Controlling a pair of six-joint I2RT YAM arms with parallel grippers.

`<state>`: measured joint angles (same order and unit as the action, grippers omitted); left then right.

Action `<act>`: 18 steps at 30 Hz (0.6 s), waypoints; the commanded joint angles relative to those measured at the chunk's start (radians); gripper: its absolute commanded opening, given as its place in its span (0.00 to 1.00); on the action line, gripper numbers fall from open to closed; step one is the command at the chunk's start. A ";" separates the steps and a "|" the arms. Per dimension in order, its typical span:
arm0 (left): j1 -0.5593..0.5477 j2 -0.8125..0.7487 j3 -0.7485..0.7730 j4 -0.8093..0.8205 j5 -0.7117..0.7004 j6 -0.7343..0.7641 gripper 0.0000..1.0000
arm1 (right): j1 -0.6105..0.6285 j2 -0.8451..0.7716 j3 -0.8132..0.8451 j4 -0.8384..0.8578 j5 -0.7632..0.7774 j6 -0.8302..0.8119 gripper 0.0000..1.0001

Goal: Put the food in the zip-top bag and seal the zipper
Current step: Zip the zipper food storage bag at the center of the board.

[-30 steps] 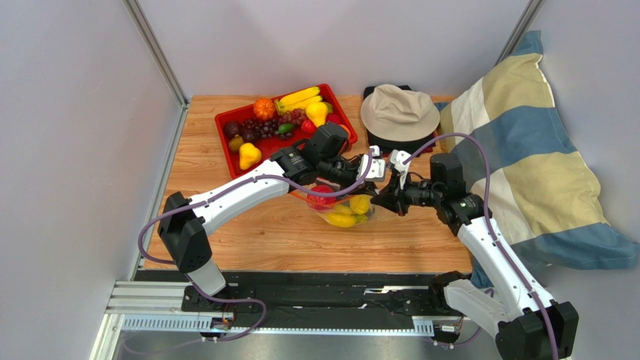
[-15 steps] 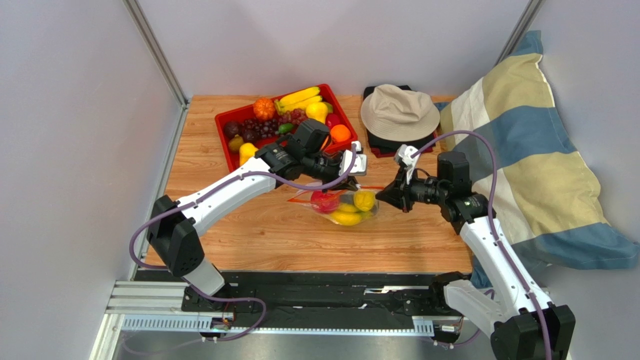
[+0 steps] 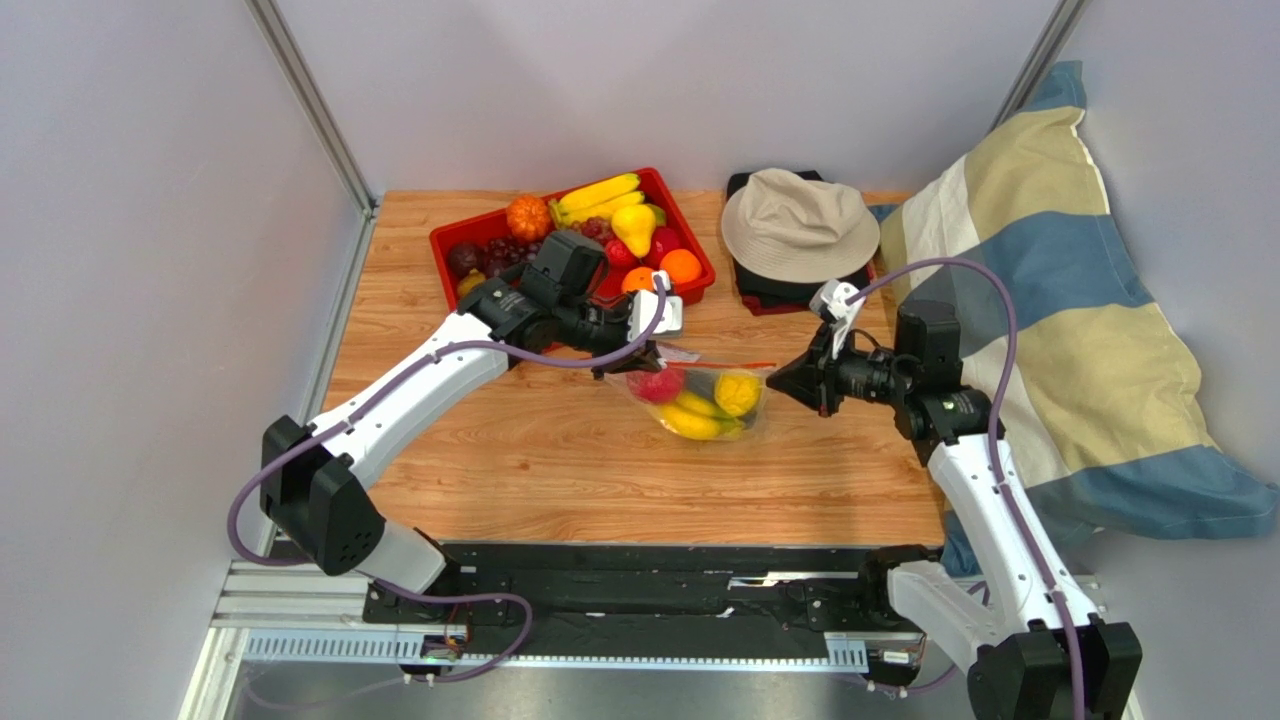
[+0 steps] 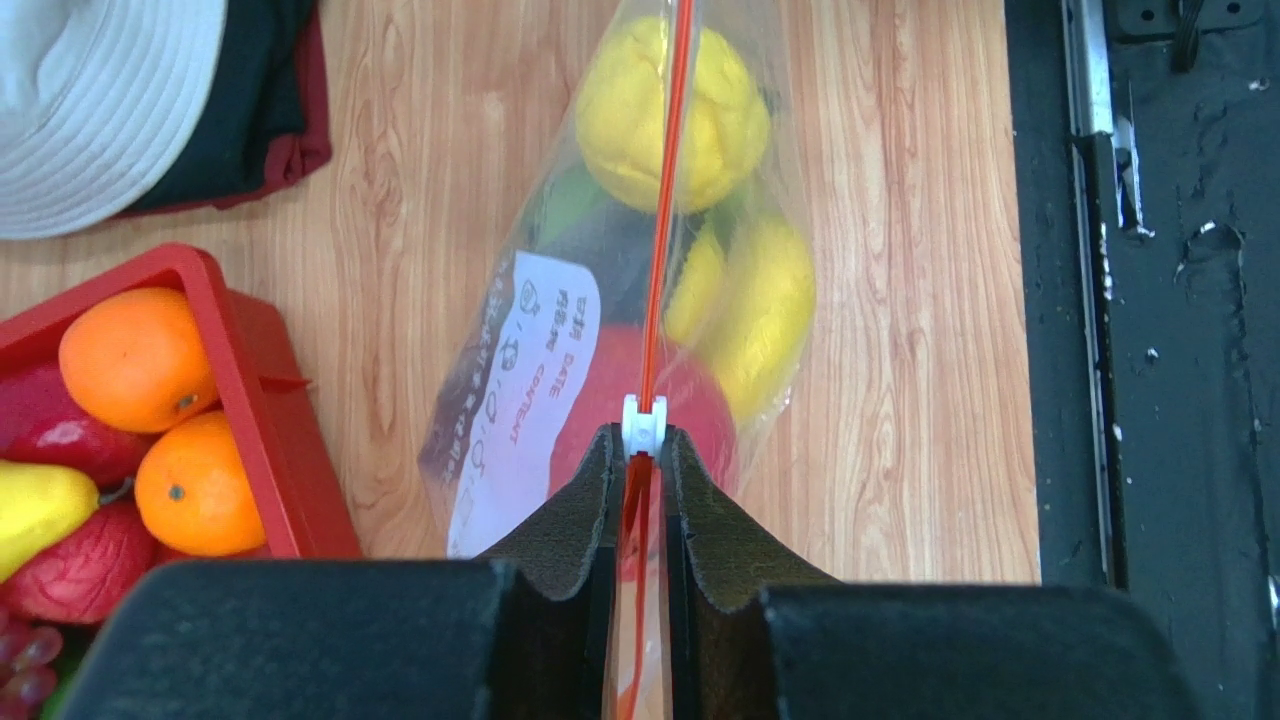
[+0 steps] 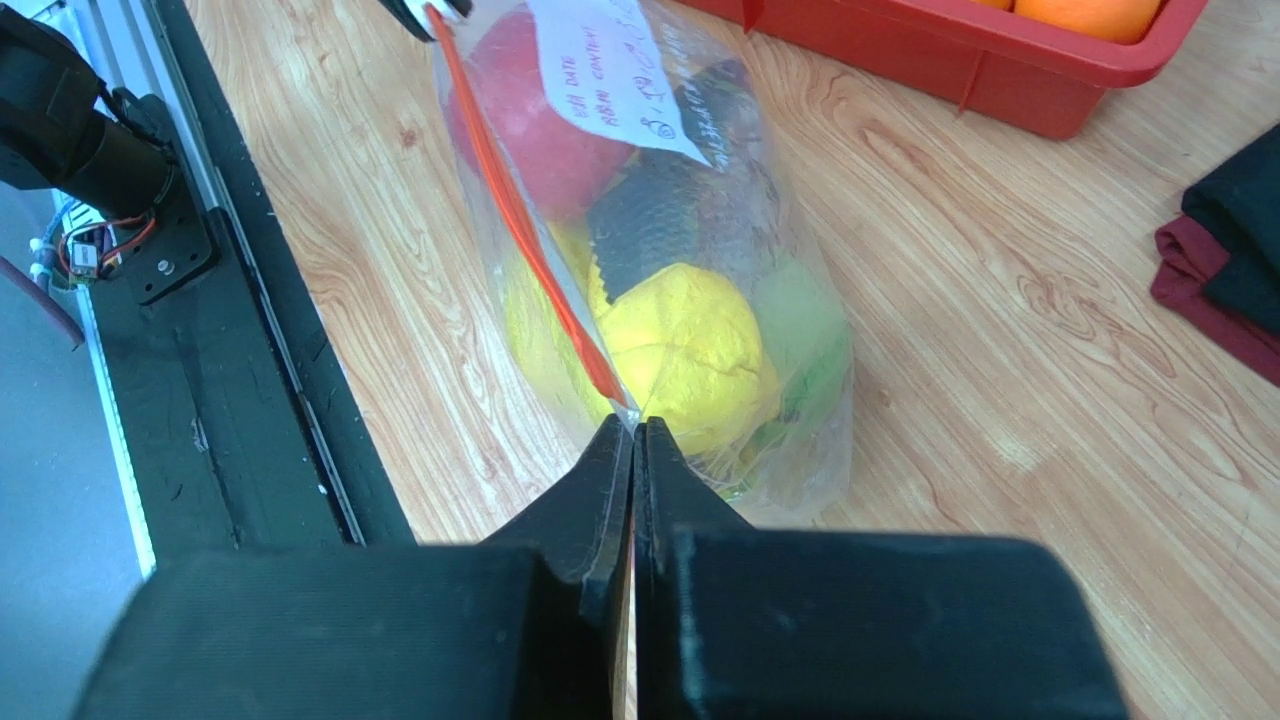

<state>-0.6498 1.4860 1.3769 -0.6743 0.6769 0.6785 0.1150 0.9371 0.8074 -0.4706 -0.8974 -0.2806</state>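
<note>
The clear zip-top bag [image 3: 703, 402] hangs stretched between my two grippers, just above the wooden table. Inside it is food: a red apple [image 5: 541, 128], a yellow lemon [image 5: 691, 353], a grey fish [image 5: 661, 218] and a banana [image 4: 766, 308]. My left gripper [image 4: 643, 450] is shut on the orange-red zipper [image 4: 661, 225], with the white slider [image 4: 643, 420] right at its fingertips. My right gripper [image 5: 633, 432] is shut on the bag's corner at the zipper's [image 5: 519, 225] other end. In the top view, the left gripper [image 3: 657, 348] is at the bag's left end and the right gripper [image 3: 771, 375] at its right end.
A red tray [image 3: 451, 240] with more toy fruit stands at the back left, close behind the left arm. A beige hat [image 3: 796, 222] lies on dark cloth at the back. A striped pillow [image 3: 1052, 300] leans at the table's right edge. The black rail [image 3: 631, 578] runs along the near edge.
My left gripper has travelled left along the zipper, away from the right gripper, taking the slider with it. The right gripper has shifted slightly right, and the bag is now pulled taut between them.
</note>
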 commanded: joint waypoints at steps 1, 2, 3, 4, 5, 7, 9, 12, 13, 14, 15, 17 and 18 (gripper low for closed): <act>0.019 -0.049 0.002 -0.061 -0.008 0.029 0.00 | -0.025 -0.003 0.067 0.012 -0.041 -0.024 0.00; 0.018 -0.043 0.031 -0.059 0.015 0.001 0.00 | -0.026 0.008 0.084 -0.003 -0.055 -0.041 0.05; 0.013 -0.032 0.048 -0.059 0.019 -0.014 0.00 | -0.025 0.032 0.101 -0.026 -0.066 -0.057 0.16; 0.009 -0.009 0.068 -0.061 0.018 -0.031 0.00 | -0.023 0.043 0.140 -0.060 -0.077 -0.080 0.51; 0.004 0.002 0.108 -0.071 0.024 -0.046 0.00 | -0.024 0.057 0.160 -0.080 -0.075 -0.089 0.66; -0.010 0.023 0.134 -0.071 0.033 -0.050 0.00 | -0.014 0.078 0.199 -0.103 -0.071 -0.101 1.00; -0.027 0.033 0.155 -0.071 0.035 -0.042 0.00 | 0.001 0.085 0.236 -0.102 -0.067 -0.126 1.00; -0.039 0.057 0.182 -0.076 0.029 -0.057 0.00 | 0.055 0.100 0.272 -0.105 -0.060 -0.161 1.00; -0.043 0.068 0.191 -0.076 0.033 -0.065 0.00 | 0.090 0.109 0.285 -0.120 -0.052 -0.170 0.98; -0.045 0.069 0.203 -0.076 0.038 -0.079 0.00 | 0.107 0.115 0.291 -0.126 -0.049 -0.178 0.98; -0.047 0.071 0.205 -0.074 0.042 -0.082 0.00 | 0.124 0.120 0.297 -0.132 -0.048 -0.193 0.98; -0.051 0.060 0.194 -0.058 0.050 -0.082 0.00 | 0.170 0.132 0.293 -0.132 -0.025 -0.216 0.97; -0.051 0.054 0.185 -0.047 0.052 -0.080 0.00 | 0.185 0.134 0.280 -0.119 -0.011 -0.251 0.97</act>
<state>-0.6945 1.5620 1.5318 -0.7563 0.6800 0.6216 0.2451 1.0538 1.0691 -0.5873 -0.9367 -0.4259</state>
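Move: The left hand holds the white zipper slider. The slider lies about 15 cm left of the right hand and 2 cm farther out, at much the same height, and the right hand still pinches the strip's right end. In the bag, the yellow pepper is some 4 cm left, 1 cm ahead and 11 cm below the right hand. The pomegranate hangs 11 cm below the left hand and 2 cm to its right, level with it fore and aft. The right fingers let go of the zipper's right end, spreading wide as that hand rises about 6 cm. It first drifts slightly forward, then comes back while moving some 4 cm left towards the slider, turning roughly 15 degrees with a counter-clockwise yaw. The left hand keeps its pinch on the slider, then lifts about 2 cm and shifts about as far to the right. ##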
